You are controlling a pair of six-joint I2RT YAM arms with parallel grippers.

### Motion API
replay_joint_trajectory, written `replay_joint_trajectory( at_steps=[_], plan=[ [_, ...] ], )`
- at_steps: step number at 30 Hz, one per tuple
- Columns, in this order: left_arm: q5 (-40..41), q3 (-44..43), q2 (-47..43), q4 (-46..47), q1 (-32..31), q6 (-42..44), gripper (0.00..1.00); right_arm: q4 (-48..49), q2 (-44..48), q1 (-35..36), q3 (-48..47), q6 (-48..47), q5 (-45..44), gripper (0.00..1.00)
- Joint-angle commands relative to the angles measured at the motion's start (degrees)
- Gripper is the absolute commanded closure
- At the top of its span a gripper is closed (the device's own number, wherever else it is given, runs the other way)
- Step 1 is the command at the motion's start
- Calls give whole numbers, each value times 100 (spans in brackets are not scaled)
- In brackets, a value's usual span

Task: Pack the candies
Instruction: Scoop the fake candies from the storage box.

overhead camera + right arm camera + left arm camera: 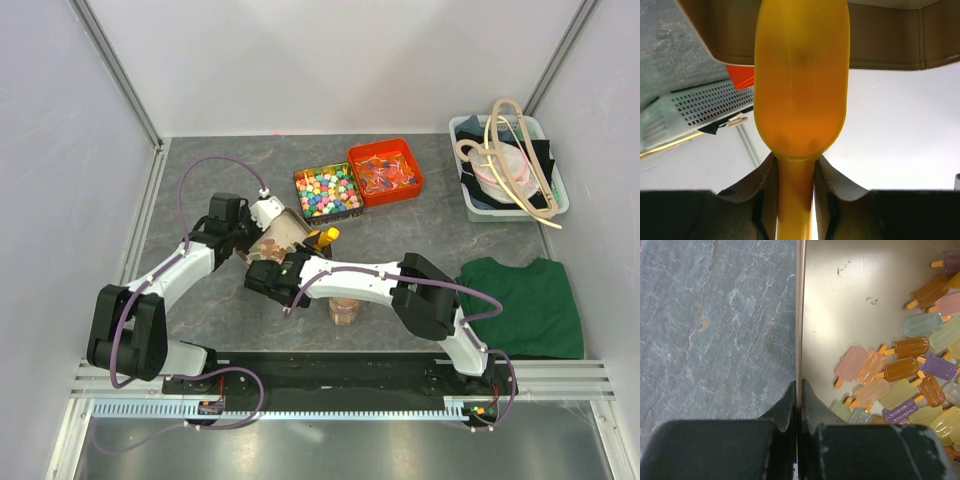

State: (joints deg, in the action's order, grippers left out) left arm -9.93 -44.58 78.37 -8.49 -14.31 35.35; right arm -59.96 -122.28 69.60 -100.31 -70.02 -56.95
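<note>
The candies [905, 390] are small translucent popsicle shapes in orange, pink, green, yellow and purple, heaped at the front of a tan tray [850, 305]. My left gripper [799, 390] is shut on the tray's thin side wall [800, 315]. From above, the tray [288, 230] sits just beyond my left gripper [268, 226]. My right gripper [795, 170] is shut on the handle of a yellow scoop [800, 80]. The scoop [322, 238] points toward the tray, whose tan underside [890, 40] shows above its bowl. A small jar [344, 311] holding pale candies stands under the right arm.
A black mesh basket [327, 190] of bright cube candies and a red container [386, 172] stand behind the tray. A white bin [508, 165] with wooden hangers is at the back right. A green cloth [525, 305] lies at the right front.
</note>
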Motion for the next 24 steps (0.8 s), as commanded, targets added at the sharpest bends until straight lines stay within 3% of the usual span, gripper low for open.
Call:
replay_joint_trajectory(
  at_steps=[1, 6, 15, 24],
  plan=[
    [-264, -33, -190, 418, -46, -283, 98, 653, 257, 9, 477, -425, -528, 100],
    [-255, 19, -217, 480, -46, -301, 98, 469, 204, 324, 566, -215, -63, 100],
    [-246, 37, -208, 524, -46, -310, 98, -1314, -51, 581, -542, 472, 1299, 100],
    [-325, 63, -313, 515, -46, -363, 98, -1659, -200, 511, -613, 665, 1898, 100]
  ],
)
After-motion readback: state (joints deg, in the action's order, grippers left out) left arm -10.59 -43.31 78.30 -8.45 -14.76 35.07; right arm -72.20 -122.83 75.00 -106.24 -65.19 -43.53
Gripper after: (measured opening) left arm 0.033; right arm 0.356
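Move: The right hand holds the yellow scoop with its blade hanging below. The fake candies left in the tan box lie about 10 cm to its left, 5 cm back and 12 cm below. The clear storage jar stands some 12 cm back and 5 cm to its right. The tray of coloured balls is about 12 cm ahead and 3 cm right. From the left hand, the candies are some 7 cm back, 4 cm right and 5 cm below. Down a little first, then mostly back towards the robot, the right hand draws the scoop about 5.5 cm over the tan box towards the candies, edging some 2 cm left while the wrist tips its fingers down by about 15 degrees, swinging the blade back. Its fingers keep the scoop; the left hand keeps its pinch on the box's rim, almost still. ##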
